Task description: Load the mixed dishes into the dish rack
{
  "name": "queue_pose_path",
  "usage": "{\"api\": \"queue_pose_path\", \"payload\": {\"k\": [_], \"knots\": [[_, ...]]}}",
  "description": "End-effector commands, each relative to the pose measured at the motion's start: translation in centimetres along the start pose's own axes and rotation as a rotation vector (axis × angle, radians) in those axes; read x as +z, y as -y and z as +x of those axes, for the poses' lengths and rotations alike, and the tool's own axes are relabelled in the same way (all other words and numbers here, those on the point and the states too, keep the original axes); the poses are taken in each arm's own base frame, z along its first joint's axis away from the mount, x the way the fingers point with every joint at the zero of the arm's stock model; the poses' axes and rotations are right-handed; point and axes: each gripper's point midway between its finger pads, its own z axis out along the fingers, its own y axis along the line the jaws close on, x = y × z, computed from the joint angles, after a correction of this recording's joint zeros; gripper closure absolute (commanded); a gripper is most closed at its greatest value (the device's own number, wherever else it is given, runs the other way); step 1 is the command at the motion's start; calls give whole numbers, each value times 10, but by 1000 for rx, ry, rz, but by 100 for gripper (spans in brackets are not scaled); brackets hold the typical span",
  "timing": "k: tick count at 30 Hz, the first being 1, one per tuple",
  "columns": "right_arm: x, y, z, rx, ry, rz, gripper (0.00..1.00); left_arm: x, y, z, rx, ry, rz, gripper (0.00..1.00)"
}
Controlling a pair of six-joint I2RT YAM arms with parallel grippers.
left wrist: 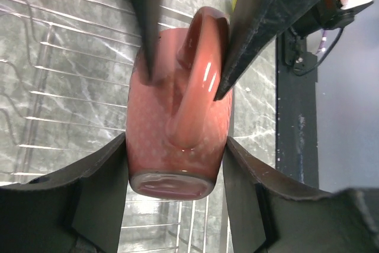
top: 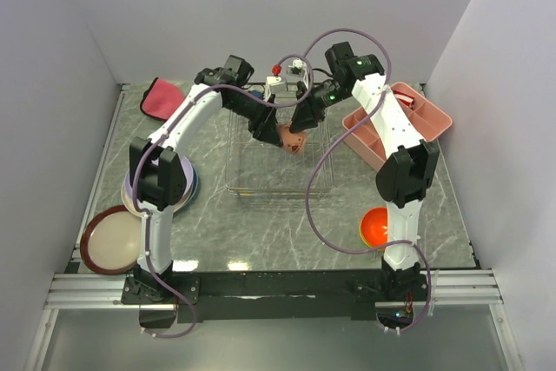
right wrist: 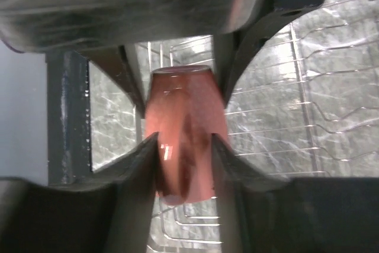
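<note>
The small pink cup (top: 293, 138) hangs over the wire dish rack (top: 278, 171), held between both arms. My left gripper (top: 283, 135) clamps the cup's body (left wrist: 177, 140) near its base, one finger on each side. From the opposite side, my right gripper (top: 302, 126) has its fingers (left wrist: 254, 28) pressed either side of the cup's handle (left wrist: 201, 57). In the right wrist view my right gripper (right wrist: 185, 146) pinches the cup (right wrist: 183, 105), with rack wires (right wrist: 331, 87) below. A red-rimmed cream plate (top: 111, 241), a plate stack (top: 187, 190) and an orange bowl (top: 375, 228) lie on the table.
A pink plastic tray (top: 408, 123) with compartments stands at the right rear. A red-pink folded cloth (top: 159, 97) lies at the left rear. Grey walls close in both sides, and purple cables loop over the rack and the right arm.
</note>
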Motion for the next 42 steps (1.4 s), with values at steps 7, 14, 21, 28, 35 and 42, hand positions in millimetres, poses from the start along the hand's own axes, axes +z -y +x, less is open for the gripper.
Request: {"api": "queue_pose_path", "payload": {"k": [7, 14, 21, 28, 35, 42], "knots": [[3, 6, 6, -35, -47, 22, 100, -18, 3, -31, 75, 46, -111, 93], [0, 21, -1, -101, 28, 79, 100, -69, -53, -47, -44, 207, -470, 44], [-12, 70, -43, -139, 278, 159, 100, -137, -100, -28, -308, 342, -924, 20], [-17, 115, -66, -121, 429, 165, 100, -153, -110, -15, -319, 277, -1039, 17], [-3, 167, -85, -179, 594, 217, 100, -153, -121, 27, -362, 165, -1064, 17], [5, 219, -74, -225, 631, 366, 100, -133, -123, 23, -336, 137, -1002, 17]]}}
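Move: The pink mug is between both hands, held by the left: its middle is about 3 cm to the left hand's right and 2 cm below, and about 2 cm back, 2 cm left and 2 cm below the still-open right fingers. From the right hand, the blue mug stands roughly 18 cm ahead, 13 cm left and 16 cm lower; the dish rack's middle is some 3 cm ahead, 6 cm left and 19 cm below. Right pinches the pink mug's handle; left opens, retreats forward-left; right carries the mug some 20 cm forward, lowering. ##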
